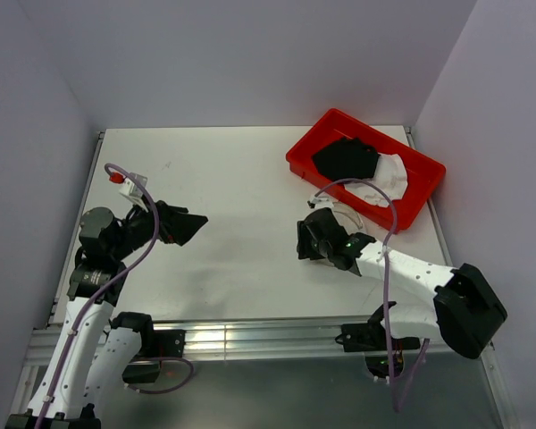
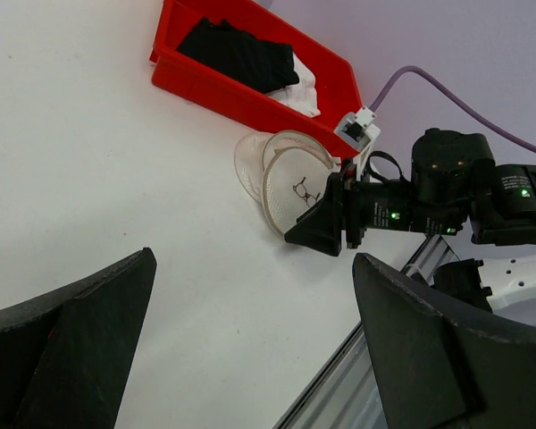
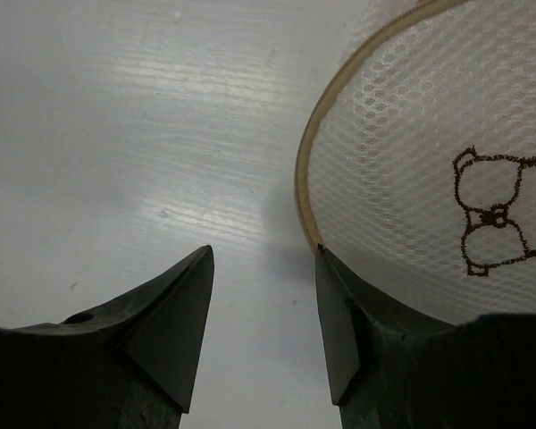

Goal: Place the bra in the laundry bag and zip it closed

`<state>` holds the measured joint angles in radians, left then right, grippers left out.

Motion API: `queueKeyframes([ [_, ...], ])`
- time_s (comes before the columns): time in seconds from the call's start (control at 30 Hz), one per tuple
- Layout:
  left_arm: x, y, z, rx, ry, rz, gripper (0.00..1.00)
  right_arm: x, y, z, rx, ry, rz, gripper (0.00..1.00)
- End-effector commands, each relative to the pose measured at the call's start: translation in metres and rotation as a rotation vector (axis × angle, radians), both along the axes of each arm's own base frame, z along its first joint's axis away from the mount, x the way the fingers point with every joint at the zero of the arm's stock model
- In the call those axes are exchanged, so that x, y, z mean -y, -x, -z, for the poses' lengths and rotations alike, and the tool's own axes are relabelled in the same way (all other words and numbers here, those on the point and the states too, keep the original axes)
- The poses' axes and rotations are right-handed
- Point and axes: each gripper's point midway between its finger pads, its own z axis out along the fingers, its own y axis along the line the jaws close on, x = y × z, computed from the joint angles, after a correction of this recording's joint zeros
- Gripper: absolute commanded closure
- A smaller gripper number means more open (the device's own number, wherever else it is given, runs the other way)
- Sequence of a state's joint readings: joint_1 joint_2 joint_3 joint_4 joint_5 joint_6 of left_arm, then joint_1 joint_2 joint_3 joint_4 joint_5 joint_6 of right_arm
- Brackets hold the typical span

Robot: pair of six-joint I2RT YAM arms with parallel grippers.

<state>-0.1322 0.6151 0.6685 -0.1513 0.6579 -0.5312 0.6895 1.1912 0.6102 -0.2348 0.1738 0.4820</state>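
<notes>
The bra (image 1: 391, 172) is a white bundle in the red tray (image 1: 305, 152), beside a black cloth (image 1: 344, 158); the left wrist view shows the bra (image 2: 305, 91) at the tray's near end. The laundry bag (image 2: 284, 186) lies on the table just in front of the tray, one round mesh end with a brown bear drawing (image 3: 411, 170) turned towards my right gripper (image 3: 263, 259). That gripper is open with only table between its fingers, and its right fingertip (image 3: 335, 295) rests against the bag's tan rim. My left gripper (image 2: 250, 349) hangs wide open over bare table far to the left.
The red tray (image 2: 241, 94) stands at the back right, near the right wall. A metal rail (image 1: 250, 338) runs along the table's near edge. A purple cable (image 1: 375, 189) loops over the right arm, above the bag.
</notes>
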Motion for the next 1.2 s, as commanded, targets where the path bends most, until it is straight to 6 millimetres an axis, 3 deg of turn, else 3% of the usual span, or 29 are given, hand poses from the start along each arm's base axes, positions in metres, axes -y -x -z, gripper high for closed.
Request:
queueKeyframes([
  [0.0, -0.003, -0.001, -0.018, 0.059, -0.008, -0.016, 0.01, -0.001, -0.018, -0.009, 0.048, 0.031, 0.049, 0.44],
  [0.2, 0.0, -0.001, -0.016, 0.046, 0.002, -0.003, 0.01, 0.005, -0.033, 0.009, -0.008, 0.159, 0.095, 0.46],
  [0.27, -0.001, -0.002, -0.014, 0.031, 0.003, -0.02, 0.01, 0.005, -0.032, 0.024, -0.046, 0.193, 0.098, 0.48],
  [0.37, -0.002, -0.003, -0.011, 0.015, 0.006, -0.028, 0.01, 0.007, -0.035, 0.038, -0.068, 0.23, 0.112, 0.61],
  [0.4, -0.001, -0.003, -0.01, 0.014, 0.003, -0.028, 0.01, 0.009, -0.035, 0.045, -0.08, 0.252, 0.114, 0.73],
  [0.47, -0.002, -0.003, -0.01, 0.014, -0.004, -0.035, 0.01, 0.011, -0.037, 0.05, -0.088, 0.28, 0.118, 0.83],
  [0.5, -0.003, -0.003, -0.007, 0.008, -0.013, -0.037, 0.01, 0.013, -0.04, 0.052, -0.086, 0.306, 0.124, 0.99],
  [0.57, -0.004, -0.002, -0.008, 0.01, -0.018, -0.043, 0.01, 0.012, -0.043, 0.05, -0.077, 0.316, 0.126, 1.0],
  [0.63, -0.007, -0.003, -0.007, 0.012, -0.026, -0.062, 0.01, -0.003, -0.047, 0.035, -0.032, 0.281, 0.091, 1.0],
  [0.67, -0.008, -0.003, -0.011, 0.025, -0.027, -0.071, 0.01, -0.015, -0.051, 0.024, 0.008, 0.245, 0.072, 1.0],
  [0.73, -0.011, -0.003, -0.016, 0.039, -0.027, -0.091, 0.01, -0.052, -0.053, -0.017, 0.1, 0.131, -0.017, 1.0],
  [0.77, -0.014, -0.004, -0.023, 0.058, -0.025, -0.114, 0.01, -0.074, -0.062, -0.048, 0.159, 0.045, -0.044, 1.0],
  [0.83, -0.02, -0.006, -0.025, 0.053, -0.032, -0.154, 0.01, -0.11, -0.056, -0.102, 0.221, -0.119, -0.144, 1.0],
  [0.87, -0.026, -0.008, -0.029, 0.061, -0.04, -0.196, 0.01, -0.129, -0.06, -0.149, 0.293, -0.225, -0.177, 1.0],
  [0.93, -0.033, -0.009, -0.025, 0.037, -0.056, -0.238, 0.01, -0.155, -0.052, -0.196, 0.342, -0.337, -0.254, 1.0],
  [0.97, -0.036, -0.007, -0.029, 0.046, -0.058, -0.256, 0.01, -0.166, -0.055, -0.237, 0.395, -0.393, -0.266, 1.0],
  [1.03, -0.045, -0.006, -0.033, 0.042, -0.068, -0.31, 0.01, -0.181, -0.049, -0.272, 0.429, -0.456, -0.29, 1.0],
  [1.07, -0.048, -0.003, -0.037, 0.051, -0.064, -0.329, 0.01, -0.189, -0.049, -0.303, 0.463, -0.527, -0.289, 1.0],
  [1.17, -0.064, 0.002, -0.049, 0.065, -0.071, -0.418, 0.01, -0.208, -0.041, -0.349, 0.475, -0.685, -0.322, 1.0],
])
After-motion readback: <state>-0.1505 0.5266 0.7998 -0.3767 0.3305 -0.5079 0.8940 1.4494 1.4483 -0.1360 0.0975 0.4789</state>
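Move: The laundry bag lies flat below the right hand, its middle about 6 cm ahead, 9 cm to the right and 6 cm down; its left rim is nearest, some 4 cm ahead, 1 cm right and 5 cm below the fingers. The red box stands about 25 cm ahead and 21 cm right of that hand, the black cloth in it 28 ahead and 16 right. From the left hand the bag is some 8 cm ahead, 34 cm right and 28 cm down. The right fingers pinch the laundry bag by its left rim, reached by sinking about 5 cm and easing 4 cm forward while closing from half open to shut. Keeping hold, the hand then sweeps up about 35 cm and 20 cm left, faster and faster, tipping from pointing down to about level. The left hand, still wide open, finally swings 4 cm left and lifts slightly, turning some 15 degrees counter-clockwise. ##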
